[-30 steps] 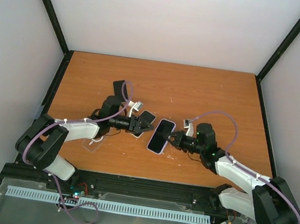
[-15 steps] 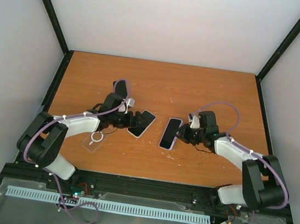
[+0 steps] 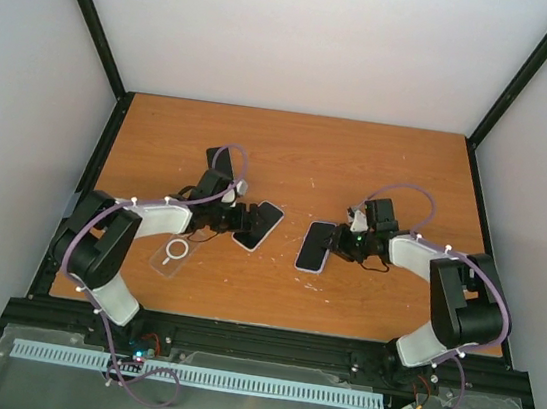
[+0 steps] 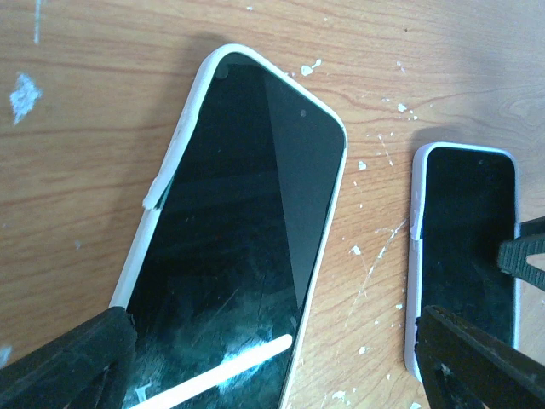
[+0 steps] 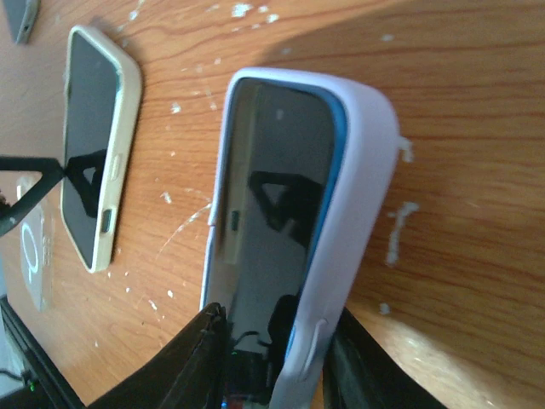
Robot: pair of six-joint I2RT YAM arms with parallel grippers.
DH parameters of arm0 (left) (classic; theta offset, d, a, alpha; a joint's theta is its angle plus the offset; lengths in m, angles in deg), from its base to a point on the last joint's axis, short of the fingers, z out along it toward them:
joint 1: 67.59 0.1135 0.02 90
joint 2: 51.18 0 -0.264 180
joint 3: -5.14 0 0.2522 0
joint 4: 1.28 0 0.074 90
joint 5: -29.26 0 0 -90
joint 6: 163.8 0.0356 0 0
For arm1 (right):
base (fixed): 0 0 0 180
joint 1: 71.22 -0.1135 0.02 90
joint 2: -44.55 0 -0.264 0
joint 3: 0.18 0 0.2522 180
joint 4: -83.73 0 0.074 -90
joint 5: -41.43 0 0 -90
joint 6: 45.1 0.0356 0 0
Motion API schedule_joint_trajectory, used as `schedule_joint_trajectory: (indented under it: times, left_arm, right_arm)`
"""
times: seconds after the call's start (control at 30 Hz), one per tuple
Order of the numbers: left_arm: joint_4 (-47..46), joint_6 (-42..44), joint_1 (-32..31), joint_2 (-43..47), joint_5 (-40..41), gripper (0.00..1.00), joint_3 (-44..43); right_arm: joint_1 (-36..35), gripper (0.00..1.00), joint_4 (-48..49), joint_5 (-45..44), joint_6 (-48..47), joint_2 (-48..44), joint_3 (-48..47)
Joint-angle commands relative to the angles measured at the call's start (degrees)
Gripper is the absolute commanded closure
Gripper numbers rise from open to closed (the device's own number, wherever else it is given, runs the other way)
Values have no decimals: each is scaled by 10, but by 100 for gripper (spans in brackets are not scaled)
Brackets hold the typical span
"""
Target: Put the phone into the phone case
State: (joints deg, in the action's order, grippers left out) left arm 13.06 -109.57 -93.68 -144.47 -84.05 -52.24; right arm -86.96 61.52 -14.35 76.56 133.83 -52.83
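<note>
A phone (image 3: 316, 246) in a lilac phone case (image 5: 362, 187) rests on the table right of centre, screen up. My right gripper (image 3: 341, 246) straddles its near end. The jaws (image 5: 274, 328) stand a little apart, the right finger against the case's side. A second phone with a cream-white rim (image 3: 259, 225) lies flat, screen up, left of centre. My left gripper (image 3: 234, 222) stands wide open behind it, with that phone's (image 4: 247, 230) near end between its fingers (image 4: 72, 362) and untouched. The lilac-cased phone (image 4: 473, 247) shows at the right of the left wrist view.
A clear case with a white ring (image 3: 174, 254) lies flat near the front left, beside my left forearm. The cream-rimmed phone (image 5: 89, 136) lies a short gap from the lilac one. White flecks dot the wooden table (image 3: 359, 165).
My right arm swung the lilac-cased phone right and down to the table, and its jaws parted. My left gripper opened wide and came down over the cream-rimmed phone.
</note>
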Motion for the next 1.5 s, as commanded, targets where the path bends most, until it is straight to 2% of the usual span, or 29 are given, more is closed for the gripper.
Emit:
schedule_joint_trajectory:
  times: [0.0, 0.1, 0.23, 0.27, 0.4, 0.5, 0.77, 1.0, 1.2, 1.3, 1.47]
  left_arm:
    - [2, 11, 4, -30, -24, 10, -3]
    - [-8, -2, 4, -25, -50, 10, 5]
    - [-22, -13, 4, 1, -76, 10, 16]
    - [-15, -12, 4, 6, -67, 9, 12]
    - [41, -2, 5, 18, 39, 7, -10]
    - [72, 5, 6, 13, 87, 5, -26]
    - [78, 5, 6, -32, 95, 6, -46]
    - [44, -30, -4, -26, -5, 8, -31]
    - [42, -63, -47, -25, -33, 9, -47]
    - [64, -60, -47, -11, -1, 9, -68]
    - [183, -35, -36, -21, 150, 3, -159]
  right_arm:
    - [9, 65, -28, -38, -16, -2, -22]
    - [9, 59, -46, -59, -12, -14, -23]
    - [10, 44, -62, -77, -6, -41, -16]
    - [10, 41, -64, -79, -2, -49, -12]
    - [10, 12, -47, -58, 22, -86, 17]
    - [10, 2, -41, -47, 36, -122, 39]
    - [9, 0, -42, -27, 47, -190, 68]
    - [9, 0, -48, -23, 50, -222, 76]
    - [9, 0, -43, -17, 50, -232, 77]
    - [9, 0, -40, -10, 45, -232, 83]
    - [8, 0, -32, -3, 47, -248, 97]
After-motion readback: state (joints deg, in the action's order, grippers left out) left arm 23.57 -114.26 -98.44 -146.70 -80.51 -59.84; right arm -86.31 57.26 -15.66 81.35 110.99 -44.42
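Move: The phone in the white case lies almost under the open left fingers, about 3 cm to the right, 1 cm ahead and 3 cm lower. The phone in the lilac case is about 20 cm to the left hand's right and 3 cm back; its middle is some 4 cm left of the right hand, level with it and 2 cm below. From the right hand, the white-cased phone is 21 cm left and 4 cm farther out. The clear case sits about 20 cm left and 9 cm back of the left hand. The lilac-cased phone, still between the already loosening right fingers, is set down about 2 cm to the right; the fingers spread fully and that hand rises some 6 cm, drawing back. Around the white-cased phone the wide-open left hand nudges a little right, then left and forward while dipping, then sweeps about 5 cm right and back to straighten it. ##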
